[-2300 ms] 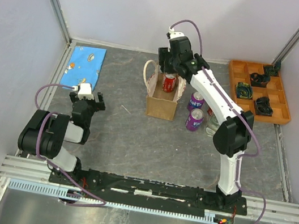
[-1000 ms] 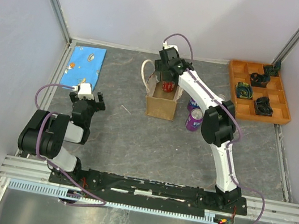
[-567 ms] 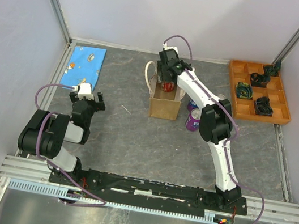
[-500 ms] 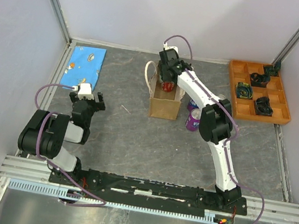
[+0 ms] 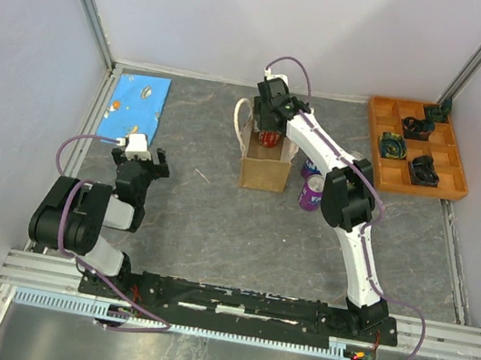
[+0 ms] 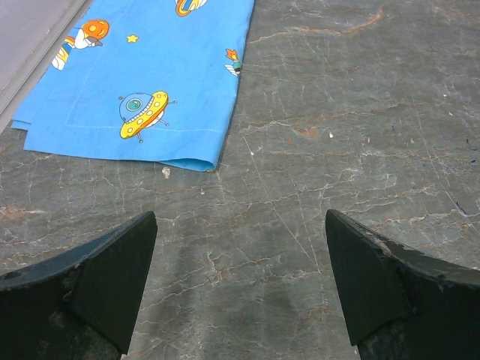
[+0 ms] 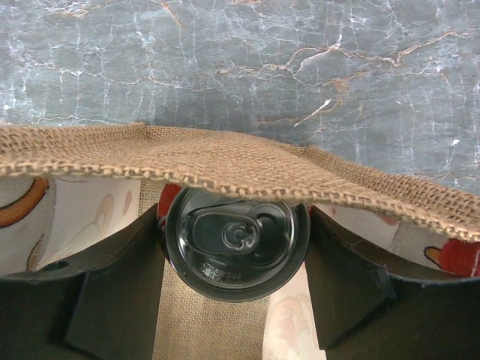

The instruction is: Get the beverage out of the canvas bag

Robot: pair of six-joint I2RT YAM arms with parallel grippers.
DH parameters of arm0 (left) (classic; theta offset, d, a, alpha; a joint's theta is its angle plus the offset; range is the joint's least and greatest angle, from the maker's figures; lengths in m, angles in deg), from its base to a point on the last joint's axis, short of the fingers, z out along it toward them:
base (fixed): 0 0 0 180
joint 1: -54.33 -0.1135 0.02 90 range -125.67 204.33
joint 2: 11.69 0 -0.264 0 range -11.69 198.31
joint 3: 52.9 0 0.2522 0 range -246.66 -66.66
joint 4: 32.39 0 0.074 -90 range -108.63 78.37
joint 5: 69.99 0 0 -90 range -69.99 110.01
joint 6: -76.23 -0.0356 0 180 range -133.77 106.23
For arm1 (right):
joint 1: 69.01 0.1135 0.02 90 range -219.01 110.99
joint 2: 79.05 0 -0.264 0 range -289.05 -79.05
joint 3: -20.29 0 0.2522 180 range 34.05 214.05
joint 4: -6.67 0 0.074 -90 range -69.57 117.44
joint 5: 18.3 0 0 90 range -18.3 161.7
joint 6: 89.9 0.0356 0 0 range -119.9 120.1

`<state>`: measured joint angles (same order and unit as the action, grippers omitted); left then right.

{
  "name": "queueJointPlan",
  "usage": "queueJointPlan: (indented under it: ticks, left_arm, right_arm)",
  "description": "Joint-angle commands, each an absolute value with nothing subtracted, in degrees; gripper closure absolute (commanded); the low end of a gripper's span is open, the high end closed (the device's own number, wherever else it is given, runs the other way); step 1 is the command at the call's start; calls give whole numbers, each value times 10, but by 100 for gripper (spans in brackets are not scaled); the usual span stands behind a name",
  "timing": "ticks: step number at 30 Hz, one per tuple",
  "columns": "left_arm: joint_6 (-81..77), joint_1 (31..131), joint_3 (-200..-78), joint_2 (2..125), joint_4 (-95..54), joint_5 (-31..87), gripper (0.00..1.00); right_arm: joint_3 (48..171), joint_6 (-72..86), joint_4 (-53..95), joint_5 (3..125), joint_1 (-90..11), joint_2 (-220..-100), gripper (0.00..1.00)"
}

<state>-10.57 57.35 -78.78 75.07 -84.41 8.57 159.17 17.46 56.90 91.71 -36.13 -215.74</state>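
The tan canvas bag [image 5: 260,172] stands upright at mid-table, a cream handle [image 5: 237,120] on its left. My right gripper [image 5: 270,131] reaches down into its mouth. In the right wrist view the burlap rim [image 7: 225,161] crosses the frame and a red can with a dark lid [image 7: 234,240] stands inside. My right gripper [image 7: 234,259] has a finger pressed on each side of the can [image 5: 270,140]. My left gripper [image 5: 141,156] rests low at the left, open and empty [image 6: 240,255].
Two purple cans [image 5: 312,193] [image 5: 309,166] stand right of the bag. An orange compartment tray [image 5: 414,163] holding dark items sits at back right. A blue printed cloth [image 5: 136,100] [image 6: 142,75] lies at back left. A small white stick [image 5: 201,175] lies left of the bag.
My right gripper came down from above the bag into its mouth around the red can, and the bag shifted slightly right. The left arm has not moved.
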Motion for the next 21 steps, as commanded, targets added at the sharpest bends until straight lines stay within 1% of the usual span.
queueJointPlan:
  ticks: [1,13,21]
  left_arm:
    - [-129,575,-798,754,-868,85,1]
    - [-129,575,-798,754,-868,84,1]
    - [-129,575,-798,755,-868,84,1]
  right_arm:
    - [1609,198,548,874,-356,-2115,100]
    - [1676,180,535,865,-349,-2032,100]
    - [1659,150,524,846,-341,-1934,100]
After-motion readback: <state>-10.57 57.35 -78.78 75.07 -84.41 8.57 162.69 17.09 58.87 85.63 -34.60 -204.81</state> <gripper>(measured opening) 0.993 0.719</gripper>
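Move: The right fingers already hold the red can inside the canvas bag; the can's middle is about 3 cm below the hand, and the bag's mouth is centred some 5 cm above and 2 cm back. Of the purple cans, the farther stands roughly 12 cm right and 7 cm back, the nearer about 13 cm right and 15 cm back. From the idle left hand the red can lies some 15 cm ahead and 31 cm right. Keep the right gripper's hold on the red can and ease it a couple of centimetres to the left inside the bag. Then pull it up with growing speed, about 13 cm in all, through the bag's mouth, raising the hand's left side by about 10 degrees and tipping the fingers slightly up. ##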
